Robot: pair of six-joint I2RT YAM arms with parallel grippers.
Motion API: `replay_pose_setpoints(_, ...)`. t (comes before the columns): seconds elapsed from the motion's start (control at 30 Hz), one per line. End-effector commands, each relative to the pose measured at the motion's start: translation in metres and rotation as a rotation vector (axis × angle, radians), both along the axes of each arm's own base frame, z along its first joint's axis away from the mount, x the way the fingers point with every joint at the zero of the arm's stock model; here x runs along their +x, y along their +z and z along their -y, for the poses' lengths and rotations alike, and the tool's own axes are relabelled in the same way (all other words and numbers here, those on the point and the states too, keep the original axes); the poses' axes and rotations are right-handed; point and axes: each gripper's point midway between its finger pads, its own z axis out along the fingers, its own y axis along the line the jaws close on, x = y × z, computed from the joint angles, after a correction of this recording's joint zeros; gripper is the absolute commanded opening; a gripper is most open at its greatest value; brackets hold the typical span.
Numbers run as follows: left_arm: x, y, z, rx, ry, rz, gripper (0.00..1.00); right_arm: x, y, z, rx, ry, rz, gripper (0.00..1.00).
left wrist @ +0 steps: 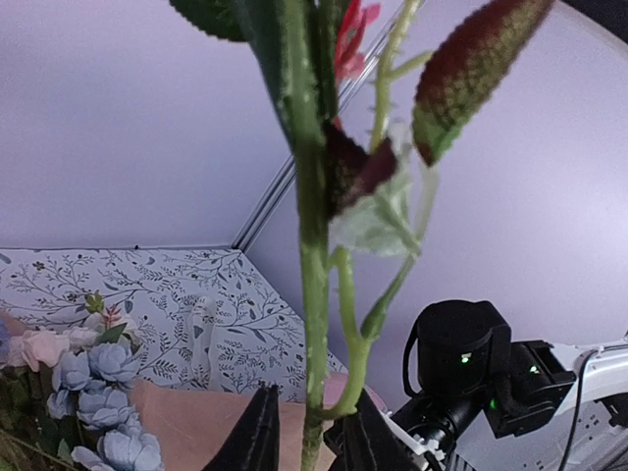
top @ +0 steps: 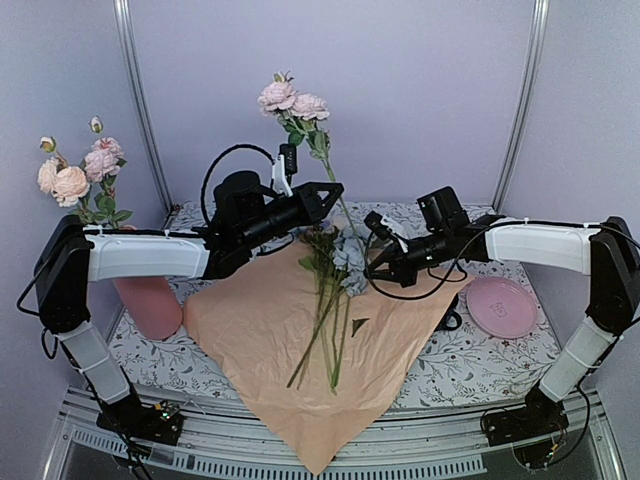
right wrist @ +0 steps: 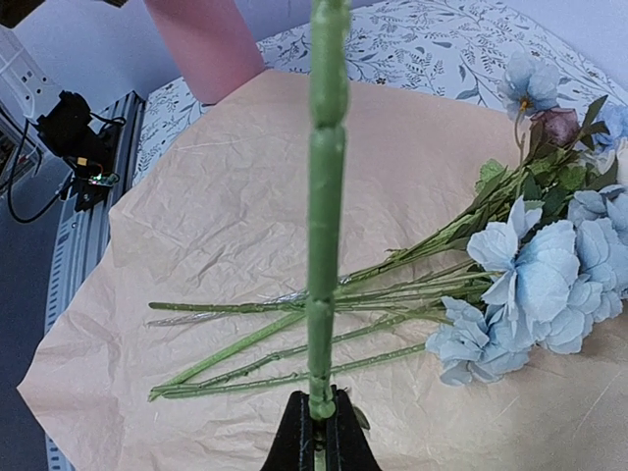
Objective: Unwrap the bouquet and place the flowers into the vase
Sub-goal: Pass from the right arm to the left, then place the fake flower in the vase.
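Note:
The peach wrapping paper [top: 250,330] lies spread flat with several blue and cream flowers [top: 335,290] on it. One pink flower [top: 292,100] stands upright in the air. My right gripper [top: 375,255] is shut on the bottom end of its stem [right wrist: 327,196]. Higher up, the fingers of my left gripper [top: 335,192] stand on either side of the stem [left wrist: 314,294]; a gap shows at the left finger [left wrist: 260,442]. The pink vase [top: 150,305] stands at the left behind my left arm, with pink flowers [top: 75,172] in it.
A flat pink plate [top: 500,306] lies at the right on the patterned tablecloth [top: 480,370]. In the right wrist view the loose stems [right wrist: 294,339] lie across the paper [right wrist: 216,196], and the vase [right wrist: 201,39] stands beyond it.

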Motion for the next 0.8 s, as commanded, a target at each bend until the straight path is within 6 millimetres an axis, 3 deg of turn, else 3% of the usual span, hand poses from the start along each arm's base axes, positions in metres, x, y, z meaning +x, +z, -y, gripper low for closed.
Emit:
replay_pose_setpoints(0.0,0.0,0.075,-0.027,-0.147,0.062,0.165,0.22,0.002,-0.019,0.008,-0.095,-0.048,-0.011,0.0)
replay_pose_setpoints(0.07,0.0,0.076,-0.026,-0.147,0.061,0.171,0.23,0.005,-0.02,0.009,-0.111,-0.066,0.007,0.0)
replay_pose_setpoints(0.13,0.001,0.078,-0.026,-0.152,0.063,0.17,0.33,0.008,-0.019,0.009,-0.122,-0.078,0.025,0.0)
replay_pose_setpoints(0.33,0.001,0.084,-0.025,-0.155,0.06,0.196,0.07,0.008,-0.022,0.01,-0.133,-0.082,0.032,0.0)
replay_pose_setpoints(0.47,-0.002,0.091,-0.024,-0.147,0.042,0.219,0.0,0.002,-0.022,0.007,-0.115,-0.05,0.01,0.0)
replay_pose_setpoints(0.6,-0.008,0.1,-0.025,-0.106,0.018,0.246,0.0,-0.002,-0.012,0.009,-0.072,-0.018,-0.011,0.13)
replay_pose_setpoints(0.7,-0.015,0.109,-0.032,-0.047,0.023,0.275,0.0,-0.002,0.012,0.023,0.043,0.023,-0.062,0.4)
replay_pose_setpoints(0.77,-0.021,0.114,-0.039,-0.006,0.032,0.284,0.0,0.0,0.028,0.038,0.13,0.042,-0.096,0.49)
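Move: The pink rose's stem, its lower end in the right fingers, already runs between the left hand's half-open fingers; its blooms are some 18 cm above, 8 cm to the left and 3 cm ahead. From the right hand, the left gripper is roughly 6 cm ahead, 8 cm left and 15 cm above. The blue flowers lie about 9 cm ahead of the right hand, 4 cm left and 13 cm below; the loose stems 7 cm back, 10 cm left, 15 cm below. Almost still at first, the left hand shuts its fingers on the rose stem, then goes up about 4 cm away from the right gripper, tipping slightly upward. The right hand eases forward some 1.5 cm with its grip kept, stops, and once the left has closed it opens to nearly half, lets go of the stem's lower end and starts drawing back and to its right. ##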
